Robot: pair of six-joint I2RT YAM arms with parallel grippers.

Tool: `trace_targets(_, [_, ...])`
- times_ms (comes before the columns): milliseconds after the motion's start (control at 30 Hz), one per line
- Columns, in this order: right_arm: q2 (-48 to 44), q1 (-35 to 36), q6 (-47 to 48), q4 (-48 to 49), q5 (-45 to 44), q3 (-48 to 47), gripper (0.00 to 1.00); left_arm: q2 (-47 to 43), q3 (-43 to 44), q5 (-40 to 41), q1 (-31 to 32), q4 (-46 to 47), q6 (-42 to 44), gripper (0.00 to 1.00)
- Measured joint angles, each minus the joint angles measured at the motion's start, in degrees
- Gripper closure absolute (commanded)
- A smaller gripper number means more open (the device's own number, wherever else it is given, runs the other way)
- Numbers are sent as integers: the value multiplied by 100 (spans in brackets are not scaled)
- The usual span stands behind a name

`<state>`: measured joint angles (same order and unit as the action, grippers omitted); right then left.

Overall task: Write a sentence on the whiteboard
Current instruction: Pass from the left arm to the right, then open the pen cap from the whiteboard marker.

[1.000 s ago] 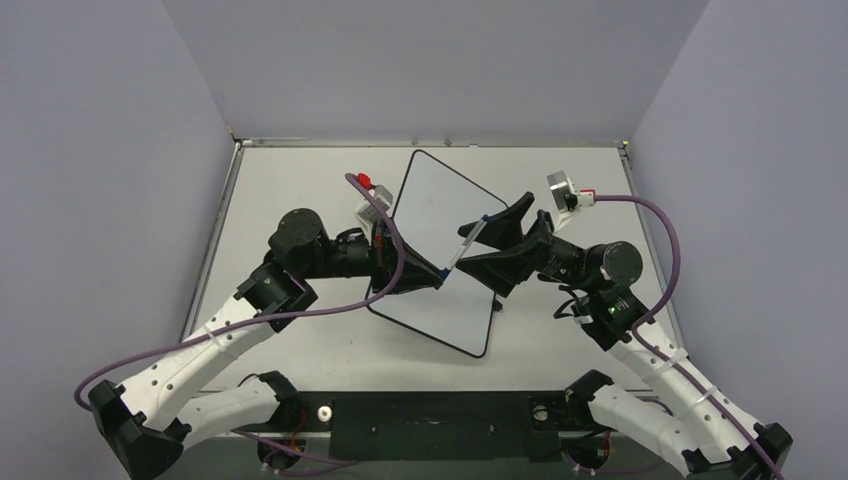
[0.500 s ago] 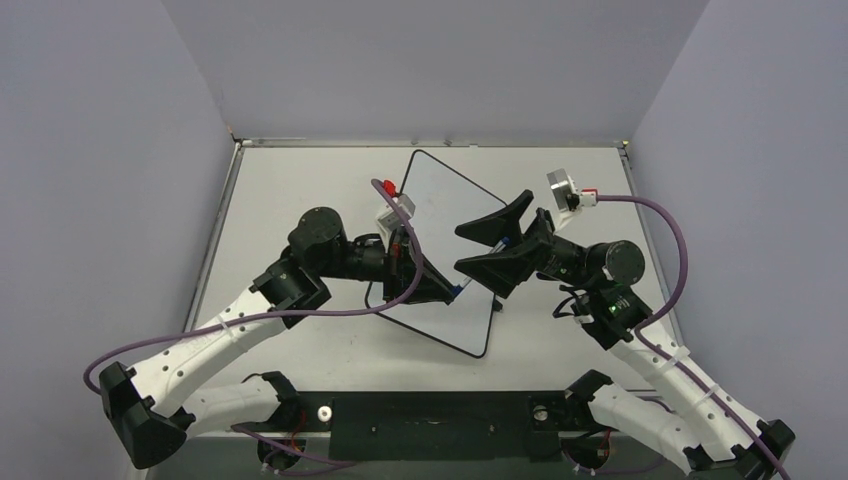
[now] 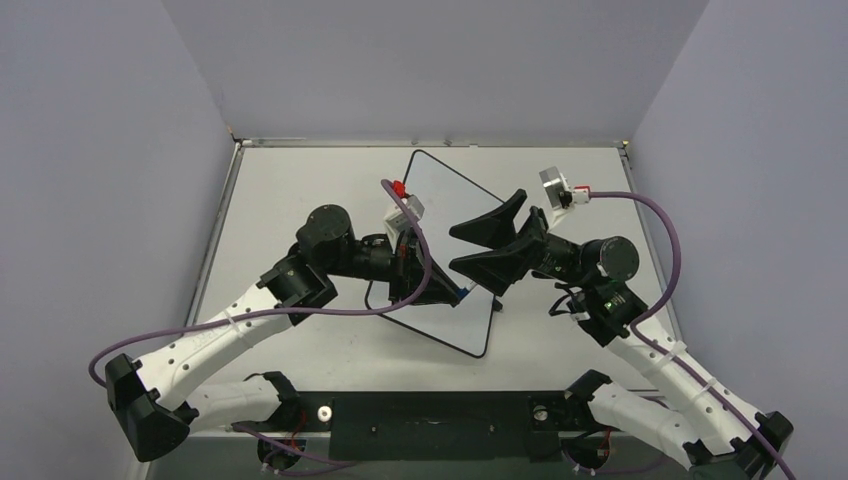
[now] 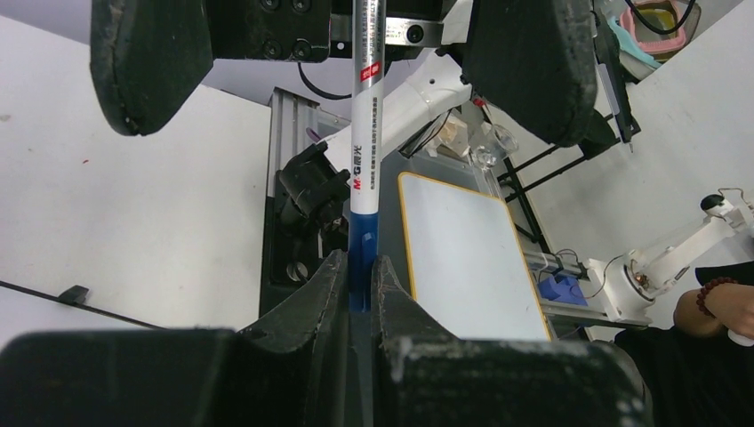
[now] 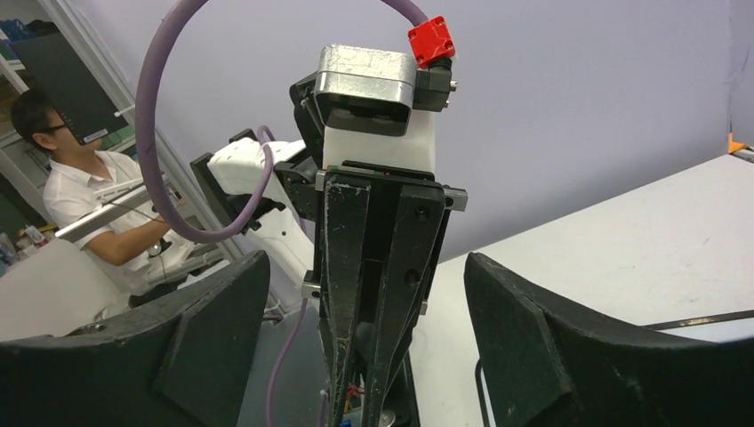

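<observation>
The whiteboard [image 3: 440, 190] lies flat and turned at an angle in the middle of the table. Its visible surface looks blank, and the sentence is out of view. My left gripper [image 3: 445, 290] [image 4: 360, 262] is shut on the blue cap end of a white marker [image 4: 364, 133], held above the board's near half. The marker's barrel runs up between the fingers of my right gripper [image 3: 455, 250] [image 4: 356, 89]. That gripper is open, its pads [image 4: 151, 62] well clear of the barrel on both sides. In the right wrist view the left gripper's shut fingers [image 5: 373, 294] face me head-on.
Purple cables [image 3: 640, 215] loop off both wrists above the table. The board's edge and a small black foot [image 4: 71, 294] show low on the left of the left wrist view. Grey walls enclose the table on three sides.
My left arm has moved right, carrying the marker in between the right gripper's fingers. The right gripper has shifted slightly left and narrowed a little.
</observation>
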<state>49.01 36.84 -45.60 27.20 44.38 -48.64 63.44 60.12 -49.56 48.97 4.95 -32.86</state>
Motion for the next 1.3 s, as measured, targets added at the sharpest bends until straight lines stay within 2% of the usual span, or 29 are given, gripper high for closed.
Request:
trace_targets(167, [-13, 0, 214, -181, -20, -59, 38, 0, 48, 144, 11, -105, 79, 100])
trace_targets(367, [-409, 2, 918, -1263, -81, -216, 56, -2, 389, 332, 13, -382, 219, 100])
trace_targets(500, [-474, 0, 1257, -1937, 48, -479, 64, -15, 632, 424, 13, -407, 332, 100])
trace_targets(567, [-461, 0, 1388, -2179, 118, -584, 74, -15, 660, 439, 13, -413, 363, 100])
trace_targets(600, [-450, 0, 1449, -2288, 155, -621, 84, -15, 660, 439, 13, -437, 372, 100])
trace_targets(667, [-424, 2, 1504, -2437, 199, -645, 93, 9, 660, 448, 13, -485, 389, 100])
trace_targets(767, [-422, 2, 1523, -2564, 256, -656, 100, 52, 660, 452, 2, -599, 481, 100])
trace_targets(900, [-380, 2, 1521, -2653, 269, -654, 100, 55, 660, 455, 4, -708, 560, 100])
trace_targets(967, [-380, 2, 1521, -2715, 258, -654, 100, 55, 662, 474, 4, -802, 625, 80])
trace_targets(1000, [-380, 2, 1519, -2728, 256, -656, 100, 55, 669, 494, 4, -861, 662, 64])
trace_targets(1067, [-376, 11, 1513, -2732, 164, -654, 100, 52, 673, 584, 4, -953, 717, 48])
trace_targets(1133, [-378, 13, 1460, -2673, -39, -616, 100, 48, 667, 647, 9, -1040, 726, 42])
trace_targets(1300, [-376, 35, 1143, -2409, -706, -476, 100, -70, 391, 826, 11, -704, 584, 39])
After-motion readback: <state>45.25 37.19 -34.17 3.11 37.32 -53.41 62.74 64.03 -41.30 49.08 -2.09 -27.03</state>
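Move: My left hand still pinches the pen by its lower blue end; the pen leans up and to the right, its middle about 3 cm right, 1 ahead and 5 above that hand. My open right gripper lies roughly 3 cm ahead and 6 above the left hand, level sideways. From the right hand, the pen's middle is some 2 cm back, 3 right and 1 below. The whiteboard's middle is about 20 cm ahead of the right hand, 3 left and 42 below. I raise the pen about 3.5 cm with my left hand while my right drops nearly 3 cm onto it, edging back and right, dipping its fingertips some 10 degrees and closing on the white barrel just above the lower blue end. My left eases down and slightly forward, then opens; once it lets go, my right carries the pen forward about 3 cm, turning a little clockwise. ##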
